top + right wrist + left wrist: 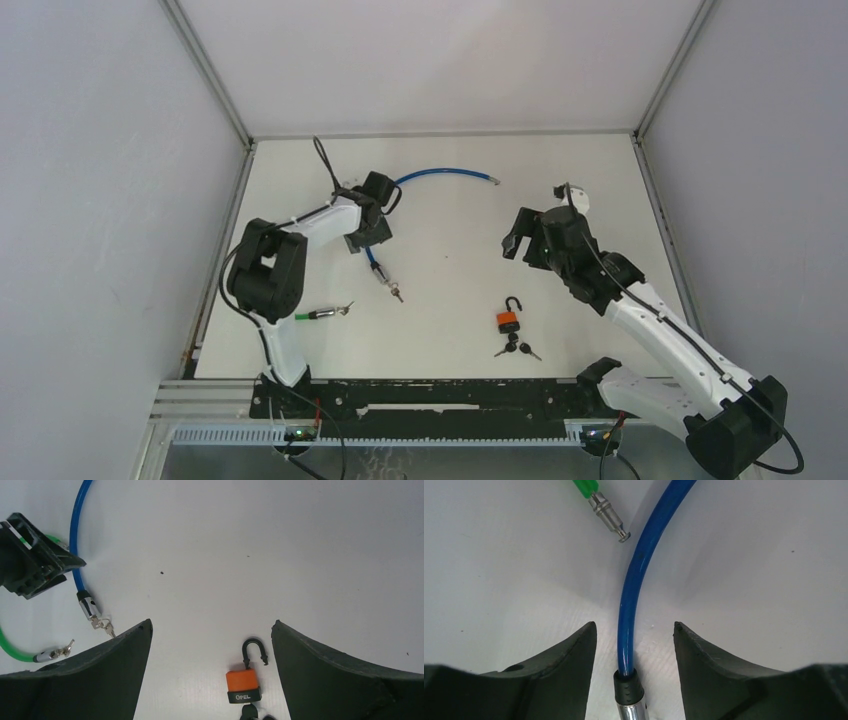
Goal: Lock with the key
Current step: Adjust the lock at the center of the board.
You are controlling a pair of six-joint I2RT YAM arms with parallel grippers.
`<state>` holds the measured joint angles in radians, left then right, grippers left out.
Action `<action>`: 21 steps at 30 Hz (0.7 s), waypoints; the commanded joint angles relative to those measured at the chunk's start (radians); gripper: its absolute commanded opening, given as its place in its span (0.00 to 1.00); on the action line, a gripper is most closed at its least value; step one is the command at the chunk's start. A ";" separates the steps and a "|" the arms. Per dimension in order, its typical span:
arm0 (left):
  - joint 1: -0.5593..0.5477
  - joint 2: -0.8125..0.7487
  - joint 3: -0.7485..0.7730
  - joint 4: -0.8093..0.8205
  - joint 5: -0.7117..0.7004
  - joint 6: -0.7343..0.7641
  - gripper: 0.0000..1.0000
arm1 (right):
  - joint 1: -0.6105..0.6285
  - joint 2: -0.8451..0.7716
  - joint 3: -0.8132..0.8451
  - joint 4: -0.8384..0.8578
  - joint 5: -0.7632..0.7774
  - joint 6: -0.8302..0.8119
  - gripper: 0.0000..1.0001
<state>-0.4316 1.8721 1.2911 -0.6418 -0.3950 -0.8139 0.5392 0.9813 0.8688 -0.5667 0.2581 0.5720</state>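
A blue cable lock point(440, 174) curves across the back of the table. Its metal barrel with small keys point(393, 290) lies nearer the front. My left gripper point(366, 228) is down over this cable. In the left wrist view the blue cable point(630, 580) and its black collar point(628, 687) run between the two fingers, with a gap on each side. The left gripper point(634, 626) is open. An orange padlock point(508, 321) lies with its shackle point(253, 650) open and black keys point(516, 349) at its base. My right gripper point(520, 243) hovers open behind the padlock point(242, 681), holding nothing.
A green cable lock point(322, 313) lies at the front left, its metal tip point(610, 519) close to the blue cable. White walls enclose the table on three sides. A black rail point(440, 395) runs along the near edge.
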 commanded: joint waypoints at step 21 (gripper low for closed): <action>-0.272 0.024 0.111 0.062 0.049 0.299 0.00 | -0.161 -0.112 -0.050 -0.051 -0.065 -0.047 0.94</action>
<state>-0.6254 1.9324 1.3392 -0.5720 -0.3157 -0.6365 0.4408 0.9115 0.8120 -0.6071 0.2470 0.5747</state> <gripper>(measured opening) 0.037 0.942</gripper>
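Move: Beneath the open left fingers, about 2 cm down, runs the blue cable. Its blue cable lock lies about 7 cm back and 3 cm to the right of that gripper, with the green cable's free end some 3 cm ahead and 2 cm left. From the right gripper, the gripping spot on the blue cable is about 11 cm ahead, 35 cm left and 16 cm below. Lower the left gripper about 2 cm onto the blue cable just outboard of the lock's black collar and close the fingers until they pinch it. Then drag it some 9 cm right with a slight pull back, easing up a little and turning the wrist about 20 degrees clockwise. Let the open, empty right gripper drift about 3 cm right. ##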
